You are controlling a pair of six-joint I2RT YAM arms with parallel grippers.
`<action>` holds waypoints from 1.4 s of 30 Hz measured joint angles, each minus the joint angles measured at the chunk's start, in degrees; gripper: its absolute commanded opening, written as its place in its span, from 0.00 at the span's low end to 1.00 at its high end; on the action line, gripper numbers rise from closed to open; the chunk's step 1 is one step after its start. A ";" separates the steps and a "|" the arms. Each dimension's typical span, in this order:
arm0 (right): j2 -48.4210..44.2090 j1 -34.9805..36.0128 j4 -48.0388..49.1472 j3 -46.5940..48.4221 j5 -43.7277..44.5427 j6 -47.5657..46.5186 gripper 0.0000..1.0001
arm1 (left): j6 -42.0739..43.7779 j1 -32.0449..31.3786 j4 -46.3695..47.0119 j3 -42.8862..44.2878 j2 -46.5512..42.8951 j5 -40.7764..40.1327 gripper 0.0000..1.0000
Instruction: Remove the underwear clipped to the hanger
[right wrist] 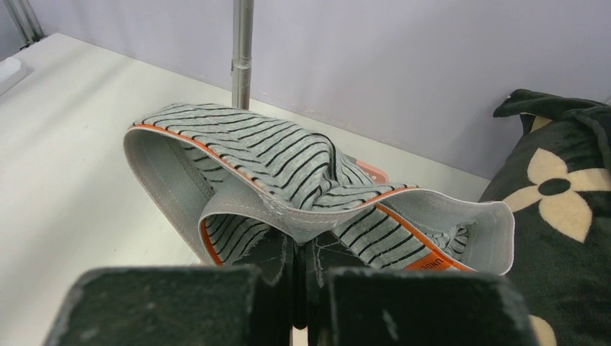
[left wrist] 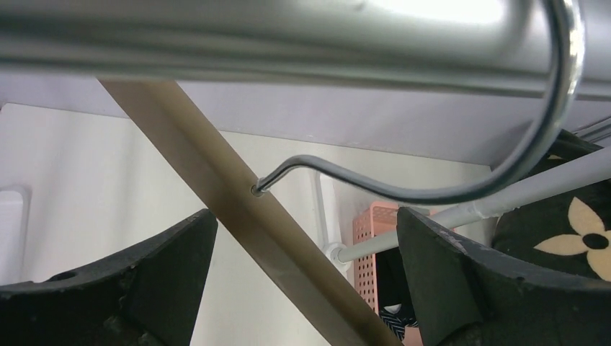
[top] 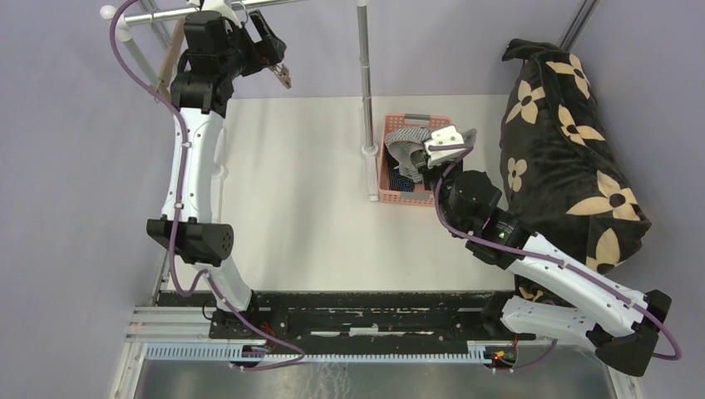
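My right gripper [right wrist: 302, 254] is shut on the waistband of the grey-and-white striped underwear [right wrist: 288, 155], which has orange trim. It hangs bunched over the pink basket [top: 388, 193], with the right gripper [top: 430, 160] above the basket's right side and the grey underwear [top: 407, 135] showing. Navy striped underwear [left wrist: 393, 314] and a black piece [left wrist: 393, 277] lie inside the basket. My left gripper [left wrist: 306, 216] is open up at the rail, its jaws either side of the wooden hanger [left wrist: 238, 216] without touching it. The hanger's metal hook [left wrist: 533, 137] sits over the rail [left wrist: 288, 43].
A chrome rail [top: 216, 10] crosses the top left, with the left gripper [top: 266, 51] just below it and the hanger [top: 170, 54] beside it. An upright pole [top: 364, 75] stands left of the basket. A black cushion with tan flowers [top: 574, 141] fills the right side.
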 measured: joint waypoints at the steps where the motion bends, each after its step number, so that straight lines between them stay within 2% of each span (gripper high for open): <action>1: 0.00 0.00 -0.15 0.00 -0.09 0.04 0.01 | 0.00 0.00 0.00 -0.26 -0.24 0.00 0.99; 8: 0.17 0.00 -0.46 -0.04 0.04 -0.07 0.01 | 0.07 0.02 0.07 -2.08 -3.91 0.70 0.99; 14: 2.80 -0.02 1.11 -0.04 1.14 -2.38 0.01 | 0.76 0.02 0.33 -5.92 -11.61 0.70 0.99; 18: 7.13 -0.94 2.40 1.29 1.75 -4.31 0.01 | 1.73 0.02 1.49 -11.87 -18.45 0.68 0.99; 24: 15.43 -6.23 2.84 5.68 -0.48 -4.22 0.01 | 3.23 0.02 2.93 -22.99 -27.80 1.01 0.99; 32: 26.58 -15.15 2.25 8.33 -8.46 2.95 0.01 | 3.96 0.02 4.13 -34.40 -40.85 6.01 0.99; 39: 35.58 -16.65 -0.09 8.33 -15.21 10.56 0.01 | 3.93 0.02 5.11 -41.86 -52.76 11.39 0.99; 40: 36.76 -16.61 -0.57 8.33 -16.06 11.72 0.04 | 3.93 0.00 5.11 -42.16 -53.51 11.93 0.99; 42: 38.84 -16.55 -1.38 8.33 -17.03 13.57 0.52 | 3.96 0.02 5.51 -43.10 -55.43 12.83 0.99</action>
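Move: The right hand grips the grey striped underwear; the pink basket's middle lies about 17 cm ahead, 2 cm to its right and 31 cm below. The rack post's foot stands about 20 cm ahead and 12 cm left of that hand, the flowered cushion 14 cm ahead and some 42 cm right. From the open left hand the basket is roughly 2 cm back and 40 cm right, the empty hanger 3 cm ahead, 2 cm left. Right lowers the gripped underwear 21 cm and forward 13 cm into the basket; left, open, backs 27 cm from the hanger. ##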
